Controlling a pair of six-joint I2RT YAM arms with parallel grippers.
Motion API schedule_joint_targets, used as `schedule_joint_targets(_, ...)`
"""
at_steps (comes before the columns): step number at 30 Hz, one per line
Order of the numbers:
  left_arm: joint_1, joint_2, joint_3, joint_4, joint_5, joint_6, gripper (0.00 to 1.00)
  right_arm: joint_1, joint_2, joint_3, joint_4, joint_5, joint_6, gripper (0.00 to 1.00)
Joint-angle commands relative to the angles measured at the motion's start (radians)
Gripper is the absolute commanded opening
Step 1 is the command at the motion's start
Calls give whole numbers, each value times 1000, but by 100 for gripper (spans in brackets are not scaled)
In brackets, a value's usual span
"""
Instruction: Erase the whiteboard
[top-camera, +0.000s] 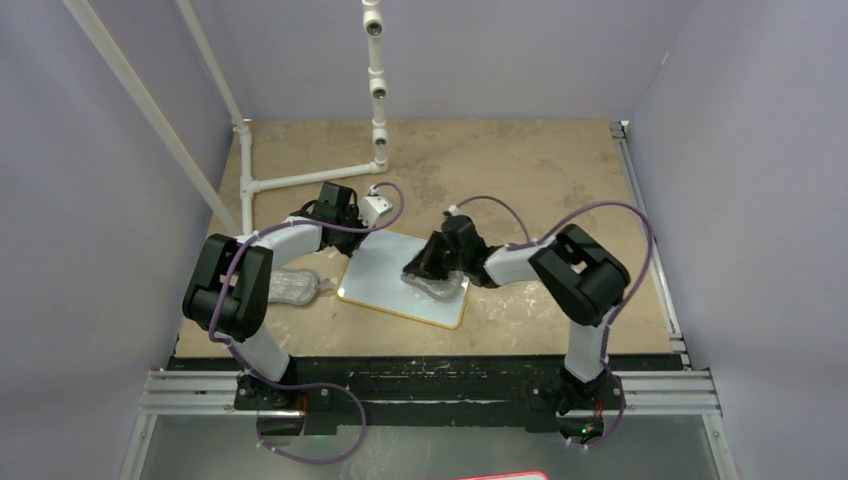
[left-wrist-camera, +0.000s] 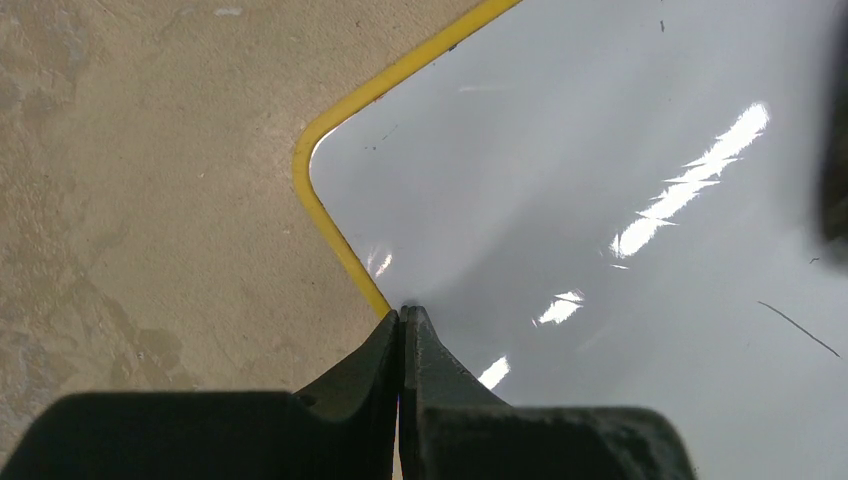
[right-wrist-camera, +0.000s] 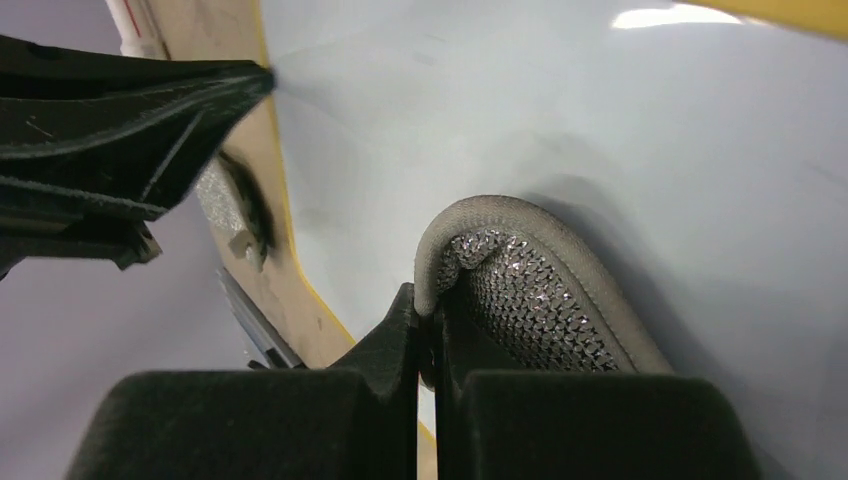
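Note:
The whiteboard (top-camera: 385, 272) lies flat on the table, white with a yellow rim, and shows no red marks. My left gripper (top-camera: 372, 228) is shut and empty, its tips pressed on the board's far left edge just by the rounded corner (left-wrist-camera: 402, 312). My right gripper (top-camera: 425, 270) is shut on the rim of a grey oval cloth pad (top-camera: 441, 289), which rests on the board's right half. In the right wrist view the pad (right-wrist-camera: 520, 285) curls up from the board (right-wrist-camera: 600, 130) at the right gripper (right-wrist-camera: 430, 305). A thin dark line (left-wrist-camera: 797, 328) shows on the board (left-wrist-camera: 600, 200).
A second grey pad (top-camera: 290, 288) lies on the table left of the board, under the left arm. White pipe (top-camera: 300, 180) runs along the table at the back left and rises as a post (top-camera: 378, 90). Metal rails (top-camera: 655, 260) border the right and front edges.

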Motion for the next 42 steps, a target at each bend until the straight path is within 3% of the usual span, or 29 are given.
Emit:
schedule_joint_targets(1, -6, 30, -49, -136, -9, 1, 0, 123, 196, 256, -94, -18, -139, 0)
schedule_joint_targets(4, -6, 35, -44, -138, -17, 3, 0, 174, 266, 348, -89, -103, -178, 0)
schedule_joint_targets(6, -6, 35, -40, -138, -18, 4, 0, 174, 251, 307, -126, -122, -174, 0)
schedule_joint_targets(14, -6, 27, -41, -136, -25, 14, 0, -27, -108, -203, -195, 0, -203, 0)
schedule_joint_targets(18, -6, 21, -45, -134, -33, 20, 0, -81, -304, -334, -261, 56, -206, 0)
schedule_joint_targets(23, -6, 26, -39, -137, -30, 16, 0, -66, -258, -288, -247, 35, -243, 0)
schedule_joint_targets(31, -7, 36, -31, -141, -31, 8, 0, 122, -76, -149, -146, -137, -288, 0)
schedule_joint_targets(37, -7, 34, -24, -147, -38, 13, 0, 88, -203, -255, -267, -85, -307, 0)
schedule_joint_targets(42, -8, 34, -23, -148, -34, 12, 0, -38, -298, -331, -303, -57, -332, 0)
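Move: The right hand holds the eraser on the whiteboard; the board's near-right corner, where the wiping heads, lies about 12 cm back and 10 cm to its right, some 2 cm lower. The left hand's closed fingertips are on the board's left edge, about 11 cm left of the right hand and 4 cm farther out. A second eraser lies some 22 cm to the right hand's left and 3 cm back. From the left hand the near-right corner is about 16 cm back and 21 cm to the right. The right hand keeps its grip on the eraser and scrubs the whiteboard in quick sideways strokes at nearly level height, first about 10 cm left, then some 18 cm right, about 8 cm left again and finally a short way right, drawing back with the strokes until it reaches the near-right corner, its wrist turned counter-clockwise at the end. The left hand stays still meanwhile, its shut fingertips kept on the board's left edge to steady it. ##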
